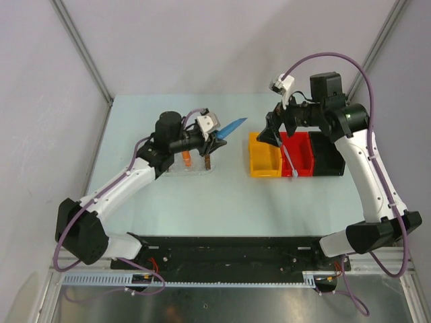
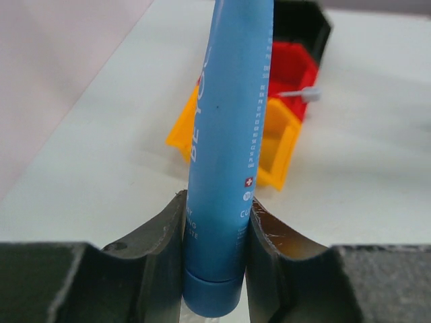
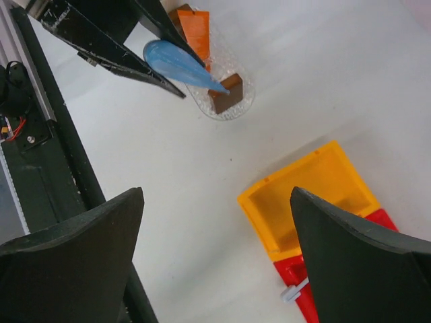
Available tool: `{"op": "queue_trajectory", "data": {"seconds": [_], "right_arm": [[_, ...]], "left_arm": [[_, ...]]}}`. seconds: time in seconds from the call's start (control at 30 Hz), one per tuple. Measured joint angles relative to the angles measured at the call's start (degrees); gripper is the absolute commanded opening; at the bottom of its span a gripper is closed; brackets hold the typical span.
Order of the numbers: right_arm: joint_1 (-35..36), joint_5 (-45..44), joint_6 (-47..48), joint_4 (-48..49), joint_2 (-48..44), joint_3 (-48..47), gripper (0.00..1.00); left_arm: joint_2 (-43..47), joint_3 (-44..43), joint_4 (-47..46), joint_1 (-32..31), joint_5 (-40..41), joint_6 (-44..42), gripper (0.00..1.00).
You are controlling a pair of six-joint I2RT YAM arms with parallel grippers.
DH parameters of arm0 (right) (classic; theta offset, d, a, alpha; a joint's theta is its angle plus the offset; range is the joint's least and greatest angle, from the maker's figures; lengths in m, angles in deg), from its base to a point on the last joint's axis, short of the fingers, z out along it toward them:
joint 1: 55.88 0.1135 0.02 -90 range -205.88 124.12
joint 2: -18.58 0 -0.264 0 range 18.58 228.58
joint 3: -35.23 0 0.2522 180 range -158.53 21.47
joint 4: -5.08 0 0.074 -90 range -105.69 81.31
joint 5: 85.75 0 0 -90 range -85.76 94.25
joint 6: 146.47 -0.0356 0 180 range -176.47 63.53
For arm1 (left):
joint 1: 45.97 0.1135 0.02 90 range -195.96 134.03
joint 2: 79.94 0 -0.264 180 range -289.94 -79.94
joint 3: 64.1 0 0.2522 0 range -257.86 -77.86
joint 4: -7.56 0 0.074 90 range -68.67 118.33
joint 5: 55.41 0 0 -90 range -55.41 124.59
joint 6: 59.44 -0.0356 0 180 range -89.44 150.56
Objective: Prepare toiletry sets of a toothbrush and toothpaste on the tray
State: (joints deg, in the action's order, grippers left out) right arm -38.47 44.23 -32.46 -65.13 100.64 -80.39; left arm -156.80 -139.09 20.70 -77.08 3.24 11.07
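My left gripper (image 1: 215, 136) (image 2: 215, 269) is shut on the blue toothpaste (image 1: 233, 126) (image 2: 229, 148) near its cap. It holds the tube in the air, slanting over the right end of the tray (image 1: 195, 170) (image 3: 232, 113). The orange toothpaste (image 1: 185, 158) (image 3: 192, 30) stands in the tray, beside a dark wooden block (image 1: 208, 161) (image 3: 225, 94). The whitish toothbrush (image 1: 290, 161) (image 2: 303, 94) (image 3: 295, 291) rests in the red bin (image 1: 301, 156), one end poking over the near rim. Above the bins my right gripper (image 1: 275, 136) (image 3: 215, 195) stands open, nothing between its fingers (image 3: 74, 256).
A yellow bin (image 1: 264, 158) (image 2: 277, 145) (image 3: 316, 192), the red bin (image 2: 291, 67) and a black bin (image 1: 328, 156) (image 2: 301, 23) stand in a row right of the tray. The left arm's black link (image 3: 101, 40) crosses the top of the right wrist view.
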Motion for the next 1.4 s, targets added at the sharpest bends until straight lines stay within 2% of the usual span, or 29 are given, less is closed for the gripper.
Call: {"op": "queue_trajectory", "data": {"seconds": [0.3, 0.7, 0.8, 1.17, 1.2, 1.3, 1.33, 1.4], "right_arm": [[3.7, 1.7, 1.1, 5.6, -0.1, 0.0, 0.96], [6.3, 6.3, 1.0, 8.1, 0.3, -0.3, 0.87], [7.2, 7.0, 0.9, 8.2, 0.9, -0.9, 0.79], [9.5, 8.0, 0.5, 7.3, 3.1, -2.9, 0.4], [9.7, 8.1, 0.7, 7.2, 3.3, -3.0, 0.37], [10.2, 8.6, 0.8, 6.9, 3.6, -3.3, 0.16], [10.3, 8.7, 1.0, 6.8, 3.7, -3.5, 0.04], [10.6, 8.9, 1.5, 6.4, 3.7, -3.6, 0.0]], "left_arm": [[0.0, -2.0, -0.6, 0.3, -14.5, 12.0, 0.0], [0.0, -2.0, -1.9, 0.3, -22.2, 16.3, 0.0], [0.0, -2.0, -1.9, 0.3, -23.3, 16.6, 0.0], [0.0, -1.4, -2.0, 0.3, -23.9, 16.8, 0.01], [0.0, -1.3, -2.0, 0.3, -23.9, 16.9, 0.02], [0.0, -1.2, -2.0, 0.4, -23.7, 17.0, 0.1], [0.0, -1.1, -2.0, 0.4, -23.5, 17.0, 0.14], [0.0, -1.0, -2.0, 0.4, -23.9, 16.9, 0.2]]}}
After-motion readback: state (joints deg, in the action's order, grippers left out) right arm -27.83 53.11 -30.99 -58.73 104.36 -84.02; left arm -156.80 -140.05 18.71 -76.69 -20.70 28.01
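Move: The blue toothpaste, already held in the left gripper, slants up to the right, its middle about 2 cm ahead, 5 cm right and 4 cm above that hand. From the open right gripper it lies about 4 cm ahead, 13 cm left and 5 cm lower. That gripper is some 19 cm right of the left hand, 2 cm back and 9 cm higher. The yellow bin stands about 12 cm ahead of the right hand, level sideways, 32 cm below. The blue toothpaste, still clamped in the left gripper, is drawn back about 7 cm, slightly right and up, swinging some 20 degrees clockwise, then is held there. The right hand comes left to its free end, about 8 cm, also back and up 3 cm each, turning counter-clockwise, and shuts its wide-open fingers to pinch that end. ##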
